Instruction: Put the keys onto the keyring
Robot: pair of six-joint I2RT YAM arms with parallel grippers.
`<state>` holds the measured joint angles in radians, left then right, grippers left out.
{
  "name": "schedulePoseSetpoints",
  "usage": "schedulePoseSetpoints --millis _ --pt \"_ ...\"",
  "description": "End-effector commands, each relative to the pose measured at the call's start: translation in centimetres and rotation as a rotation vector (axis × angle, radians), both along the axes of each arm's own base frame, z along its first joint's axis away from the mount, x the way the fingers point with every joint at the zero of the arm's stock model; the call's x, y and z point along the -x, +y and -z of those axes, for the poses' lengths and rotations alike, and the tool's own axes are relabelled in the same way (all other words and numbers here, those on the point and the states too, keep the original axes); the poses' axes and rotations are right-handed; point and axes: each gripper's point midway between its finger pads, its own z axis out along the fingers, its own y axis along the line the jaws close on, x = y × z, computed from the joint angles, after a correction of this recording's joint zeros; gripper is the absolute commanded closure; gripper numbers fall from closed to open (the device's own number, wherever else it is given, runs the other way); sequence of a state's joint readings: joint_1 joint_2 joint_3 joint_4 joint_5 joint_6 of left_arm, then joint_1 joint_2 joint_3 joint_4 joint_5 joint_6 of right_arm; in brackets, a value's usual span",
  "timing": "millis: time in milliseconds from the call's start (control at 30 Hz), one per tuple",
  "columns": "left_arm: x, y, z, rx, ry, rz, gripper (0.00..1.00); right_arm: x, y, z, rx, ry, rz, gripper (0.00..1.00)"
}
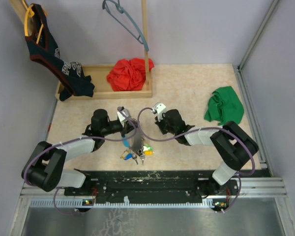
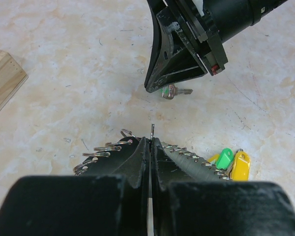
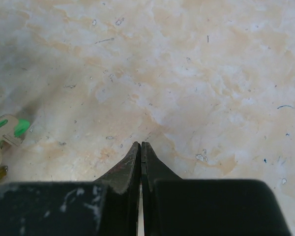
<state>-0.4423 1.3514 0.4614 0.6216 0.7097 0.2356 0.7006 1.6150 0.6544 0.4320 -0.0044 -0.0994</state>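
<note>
My left gripper point(image 1: 133, 131) point(image 2: 152, 143) is shut on the keyring point(image 1: 136, 140) point(image 2: 207, 170), a grey hoop that drops away on both sides of the fingers. Several small split rings line the hoop. Keys with green point(image 2: 225, 158) and yellow point(image 2: 241, 164) tags hang from it at the right. More keys point(image 1: 129, 156) lie in a cluster under the hoop on the table. One silver key point(image 2: 175, 91) lies on the table, under the tip of my right gripper point(image 1: 157, 127) point(image 2: 155, 88) point(image 3: 141, 145), which is shut on nothing. A green-tagged key point(image 3: 11, 127) shows at the left edge of the right wrist view.
A wooden tray point(image 1: 137, 91) at the back holds a red cloth point(image 1: 130, 73). A green cloth point(image 1: 225, 105) lies at the right. A dark garment point(image 1: 53, 58) and a grey-blue hanger point(image 1: 130, 22) hang above the back. The tray's corner point(image 2: 2, 78) shows at the left.
</note>
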Motion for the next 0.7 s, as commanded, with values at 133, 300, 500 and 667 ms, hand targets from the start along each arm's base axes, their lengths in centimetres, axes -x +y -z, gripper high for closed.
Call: schedulePoseSetpoints --millis 133,300,500,667 --pt "-0.2 -0.1 -1.7 0.034 -0.056 0.003 0.99 0.4 0.4 0.2 0.048 0.116 0.019 1.0" --pt "-0.2 -0.1 -1.6 0.033 -0.056 0.002 0.99 0.9 -0.2 0.7 0.132 0.225 0.032 0.91" --pt "-0.2 -0.2 -1.6 0.033 -0.053 0.006 0.99 1.4 -0.7 1.0 0.197 0.337 0.039 0.81" --pt "-0.2 -0.1 -1.7 0.033 -0.056 0.002 0.99 1.3 -0.8 -0.7 0.213 0.353 0.046 0.66"
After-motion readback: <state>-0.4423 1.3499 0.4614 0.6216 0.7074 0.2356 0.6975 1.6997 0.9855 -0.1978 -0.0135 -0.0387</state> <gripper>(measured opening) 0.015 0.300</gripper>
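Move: The loose key with the green tag lies flat on the table just under the right fingertips, about 2 cm back, 2 cm to their right and 4 cm below. The keyring hangs some 12 cm to the right hand's left and 3 cm back, roughly at its height; the yellow-tagged key is about 7 cm left, 11 cm back and 3 cm below. From the left hand the loose key lies about 13 cm right, 2 cm back and 11 cm down. Over the green-tagged key the right hand tips its shut fingers some 25 degrees steeper towards the table, drawing back about 1.5 cm and a little to the right while sinking roughly 1 cm. Partway through, the fingers start to part, ending about a third open above the key. The left hand keeps hold of the keyring, motionless. ##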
